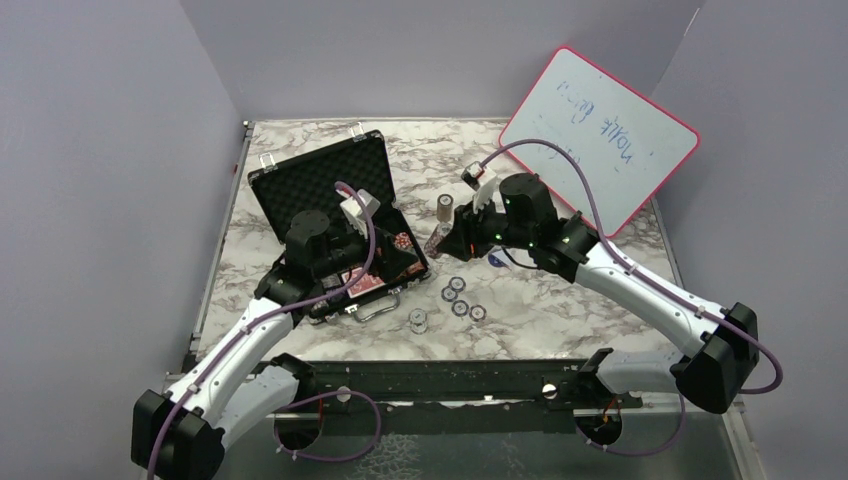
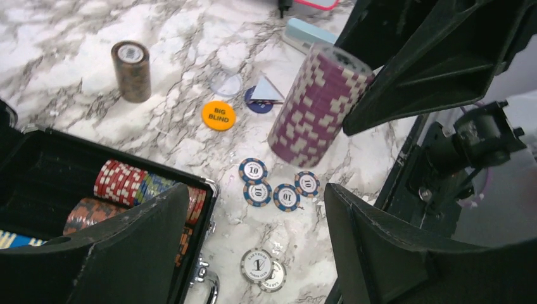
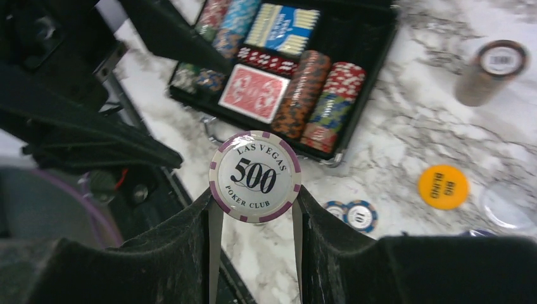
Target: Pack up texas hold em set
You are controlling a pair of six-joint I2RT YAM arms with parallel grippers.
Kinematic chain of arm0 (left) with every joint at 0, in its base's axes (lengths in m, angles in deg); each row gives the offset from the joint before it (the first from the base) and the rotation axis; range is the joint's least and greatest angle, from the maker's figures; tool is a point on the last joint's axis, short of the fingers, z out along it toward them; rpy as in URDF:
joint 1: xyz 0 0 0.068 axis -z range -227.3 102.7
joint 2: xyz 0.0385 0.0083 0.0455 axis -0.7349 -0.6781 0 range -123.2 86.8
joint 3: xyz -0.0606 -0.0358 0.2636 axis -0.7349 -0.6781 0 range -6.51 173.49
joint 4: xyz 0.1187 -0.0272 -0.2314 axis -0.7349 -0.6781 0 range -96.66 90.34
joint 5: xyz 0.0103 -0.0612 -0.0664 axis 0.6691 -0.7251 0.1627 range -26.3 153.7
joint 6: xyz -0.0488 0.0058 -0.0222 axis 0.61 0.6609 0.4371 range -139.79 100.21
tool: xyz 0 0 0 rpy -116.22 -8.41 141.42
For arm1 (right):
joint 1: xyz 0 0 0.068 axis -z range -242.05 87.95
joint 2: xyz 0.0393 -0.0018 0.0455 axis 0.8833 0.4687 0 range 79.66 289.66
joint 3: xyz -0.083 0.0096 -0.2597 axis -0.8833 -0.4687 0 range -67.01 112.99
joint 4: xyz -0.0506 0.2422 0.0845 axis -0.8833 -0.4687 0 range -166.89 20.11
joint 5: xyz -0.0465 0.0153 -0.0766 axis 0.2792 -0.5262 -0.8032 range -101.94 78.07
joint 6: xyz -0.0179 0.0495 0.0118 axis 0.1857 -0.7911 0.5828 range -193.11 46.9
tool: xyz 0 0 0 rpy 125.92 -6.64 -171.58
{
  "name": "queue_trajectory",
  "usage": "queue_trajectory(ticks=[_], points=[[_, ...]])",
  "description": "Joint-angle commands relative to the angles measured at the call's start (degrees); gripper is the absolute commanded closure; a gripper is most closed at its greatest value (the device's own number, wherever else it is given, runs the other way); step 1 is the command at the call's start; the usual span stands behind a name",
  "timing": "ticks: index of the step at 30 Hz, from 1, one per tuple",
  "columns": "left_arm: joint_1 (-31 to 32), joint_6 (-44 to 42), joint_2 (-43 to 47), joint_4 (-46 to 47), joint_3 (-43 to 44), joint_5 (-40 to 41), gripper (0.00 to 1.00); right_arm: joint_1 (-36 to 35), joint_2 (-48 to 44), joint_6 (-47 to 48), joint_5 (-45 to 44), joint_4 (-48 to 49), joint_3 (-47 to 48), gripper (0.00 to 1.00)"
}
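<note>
The black briefcase lies open at the left, with chip rows and a red-backed deck in its foam tray. My right gripper is shut on a tilted stack of purple 500 chips, held above the table just right of the case; the same stack shows in the left wrist view. My left gripper hovers open and empty over the case's front right corner and several loose blue 10 chips. Two white chips, a brown chip stack and the orange button rest on the marble.
A pink-framed whiteboard leans at the back right. A light blue eraser block lies beyond the purple stack. Two small round discs sit near the button. Purple walls enclose the table on three sides.
</note>
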State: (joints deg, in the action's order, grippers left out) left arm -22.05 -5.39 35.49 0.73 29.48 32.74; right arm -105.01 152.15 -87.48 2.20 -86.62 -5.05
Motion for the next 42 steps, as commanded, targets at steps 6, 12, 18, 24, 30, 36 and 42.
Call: queue_trajectory(ticks=[6,12,18,24,30,36,42], points=[[0.3,-5.5,3.3,5.4,-0.8,-13.8,0.26,0.0,-1.8,1.7,24.0,2.0,1.9,0.69],[0.3,0.6,-0.5,8.0,0.4,-28.5,0.26,0.0,-0.7,1.6,29.9,3.6,1.9,0.69],[0.4,4.9,-1.2,9.6,0.5,-31.1,0.31,0.0,-0.3,1.8,31.2,4.7,1.5,0.69],[1.0,8.5,-1.7,12.2,-0.9,-30.5,0.4,0.0,0.3,1.5,33.4,6.0,1.2,0.69],[3.0,10.2,-3.0,12.5,-2.4,-28.4,0.41,0.0,0.7,1.1,35.1,7.2,1.2,0.69],[3.3,9.1,-1.7,12.8,-2.3,-27.5,0.64,0.0,1.0,0.9,34.8,6.7,0.7,0.69],[3.4,8.9,-0.3,12.8,-2.8,-24.3,0.94,0.0,0.5,-0.5,33.2,7.7,-0.4,0.65]])
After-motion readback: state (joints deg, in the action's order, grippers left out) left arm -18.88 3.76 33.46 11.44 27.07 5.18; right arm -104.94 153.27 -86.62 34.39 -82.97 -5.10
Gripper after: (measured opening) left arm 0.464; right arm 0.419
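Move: Held upright-ish in the right fingers, the purple chip stack is about 8 cm to the left hand's right, level fore and aft and 1 cm higher; the left gripper is some 9 cm to the right hand's left and 2 cm lower. From the left hand, the open case's tray lies 3 cm ahead, 12 cm left, the blue 10 chips 7 cm back, 13 cm right, the brown chip stack 19 cm ahead, 9 cm right, all some 17 cm down. Bringing the purple stack back about 8 cm, and a little left and up, the right hand keeps its grip while turning some 30 degrees counter-clockwise and slowing to a near stop. The left hand draws back alongside while working rightward, turns clockwise about as much to face it, and closes its fingers round the stack's lower part, pinching it. ##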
